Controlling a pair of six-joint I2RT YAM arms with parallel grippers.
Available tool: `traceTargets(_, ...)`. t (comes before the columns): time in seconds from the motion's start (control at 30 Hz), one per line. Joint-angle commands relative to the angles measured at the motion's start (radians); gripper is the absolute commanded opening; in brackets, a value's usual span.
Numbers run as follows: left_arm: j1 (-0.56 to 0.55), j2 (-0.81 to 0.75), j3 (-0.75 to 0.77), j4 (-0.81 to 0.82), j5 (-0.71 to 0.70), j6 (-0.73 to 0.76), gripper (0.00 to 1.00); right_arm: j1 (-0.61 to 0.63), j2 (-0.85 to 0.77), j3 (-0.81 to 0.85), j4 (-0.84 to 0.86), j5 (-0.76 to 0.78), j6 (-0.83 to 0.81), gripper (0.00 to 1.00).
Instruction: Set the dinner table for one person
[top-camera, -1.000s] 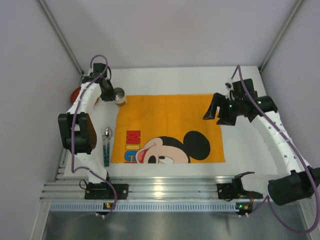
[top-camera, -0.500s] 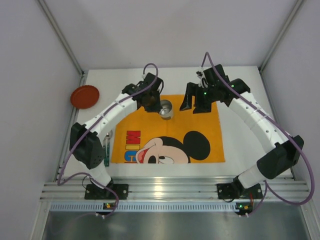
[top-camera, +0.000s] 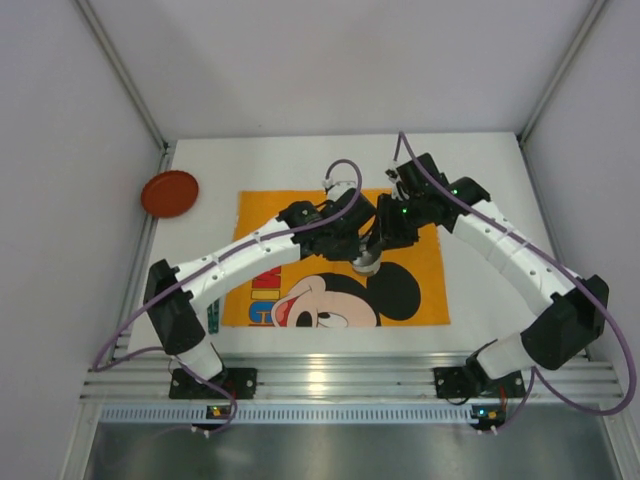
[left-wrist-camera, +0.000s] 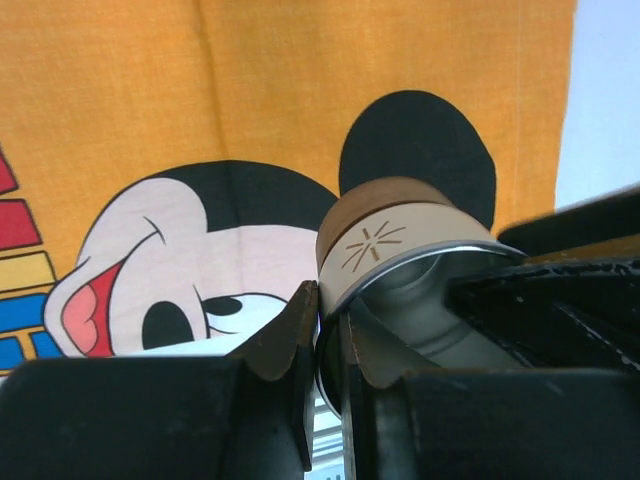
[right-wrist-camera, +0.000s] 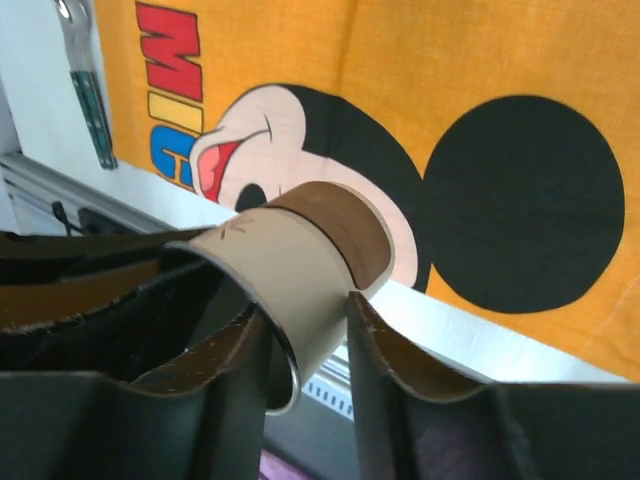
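Note:
A beige cup (top-camera: 367, 262) with a brown base band and shiny metal inside hangs tilted over the orange mouse-print cloth (top-camera: 300, 215), which lies on the white dinner table (top-camera: 480, 290). My left gripper (left-wrist-camera: 330, 320) is shut on the cup's (left-wrist-camera: 400, 235) rim, one finger inside and one outside. From the other side my right gripper (right-wrist-camera: 305, 325) straddles the same cup's (right-wrist-camera: 290, 270) wall. Its outer fingertip is at the wall, with a gap still showing at the rim. In the top view both grippers meet above the mouse's ear.
A red plate (top-camera: 169, 193) lies at the table's far left, off the cloth. A green-handled utensil (right-wrist-camera: 90, 110) rests on the table left of the cloth, mostly under my left arm in the top view. The ribbed aluminium rail (top-camera: 330, 380) runs along the near edge.
My left gripper carried the cup from the cloth's far left corner to over the mouse's ear. My right gripper came in from the right, and its jaws narrowed around the cup's wall.

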Motion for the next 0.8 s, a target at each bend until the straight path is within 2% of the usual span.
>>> traceTargets(0.0,-0.057,-0.023,0.070,-0.036,-0.074,-0.084,0.09,0.023,-0.075,-0.030,0.016,0.097,0.014,0.29)
traceTargets(0.03,-0.068,-0.010,0.081,-0.042,-0.077,-0.093,0.11,0.026,-0.081,-0.054,0.007,0.107,0.014,0.11)
traceTargets(0.1,-0.091,0.009,0.113,-0.069,-0.078,-0.122,0.18,0.033,-0.101,-0.077,0.007,0.122,0.022,0.00)
traceTargets(0.17,-0.105,0.038,0.133,-0.089,-0.081,-0.145,0.26,0.039,-0.117,-0.110,0.006,0.127,0.026,0.00)
traceTargets(0.2,-0.121,0.046,0.157,-0.097,-0.086,-0.151,0.41,0.043,-0.120,-0.117,0.006,0.136,0.031,0.00)
traceTargets(0.27,-0.137,0.066,0.199,-0.138,-0.106,-0.185,0.55,0.047,-0.132,-0.136,0.006,0.148,0.035,0.00)
traceTargets(0.3,-0.144,0.070,0.211,-0.148,-0.107,-0.193,0.66,0.047,-0.135,-0.145,0.006,0.151,0.035,0.00)
traceTargets(0.37,-0.148,0.076,0.237,-0.171,-0.101,-0.213,0.75,0.050,-0.143,-0.151,0.004,0.157,0.035,0.00)
traceTargets(0.4,-0.148,0.075,0.243,-0.177,-0.100,-0.219,0.95,0.049,-0.146,-0.154,0.004,0.168,0.034,0.00)
traceTargets(0.43,-0.148,0.067,0.249,-0.181,-0.101,-0.224,0.98,0.049,-0.144,-0.157,0.002,0.174,0.032,0.00)
traceTargets(0.53,-0.148,0.037,0.279,-0.212,-0.144,-0.233,0.98,0.047,-0.146,-0.151,-0.008,0.216,0.020,0.00)
traceTargets(0.63,-0.140,-0.044,0.263,-0.289,-0.285,-0.245,0.98,0.024,-0.132,-0.134,-0.016,0.257,-0.001,0.00)
traceTargets(0.73,-0.074,-0.174,0.153,-0.310,-0.344,-0.230,0.98,-0.051,-0.100,-0.110,-0.008,0.254,-0.027,0.00)
traceTargets(0.77,-0.004,-0.210,0.080,-0.306,-0.339,-0.201,0.98,-0.066,-0.072,-0.098,-0.007,0.250,-0.038,0.00)
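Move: Held in the left fingers by its left rim, the cup has its middle about 4 cm to that hand's right and 4 cm below. It lies some 3 cm to the right hand's left and 4 cm below; the right fingers straddle its opposite wall. Mickey's black ear is on the mat about 17 cm below, level ahead and 5 cm to the right hand's right. Mickey's white face is 4 cm back and 9 cm left of that hand. Closing on the cup's right wall, the right hand takes the rim between its fingers, draws back about 3 cm while sinking 4 cm, then carries rightward and slightly forward, its fingers swinging some 10 degrees nearer straight down. The left hand follows back and right, opens wide to let go of the rim, then rises to about 6 cm up and turns off leftward, clear of the cup. ##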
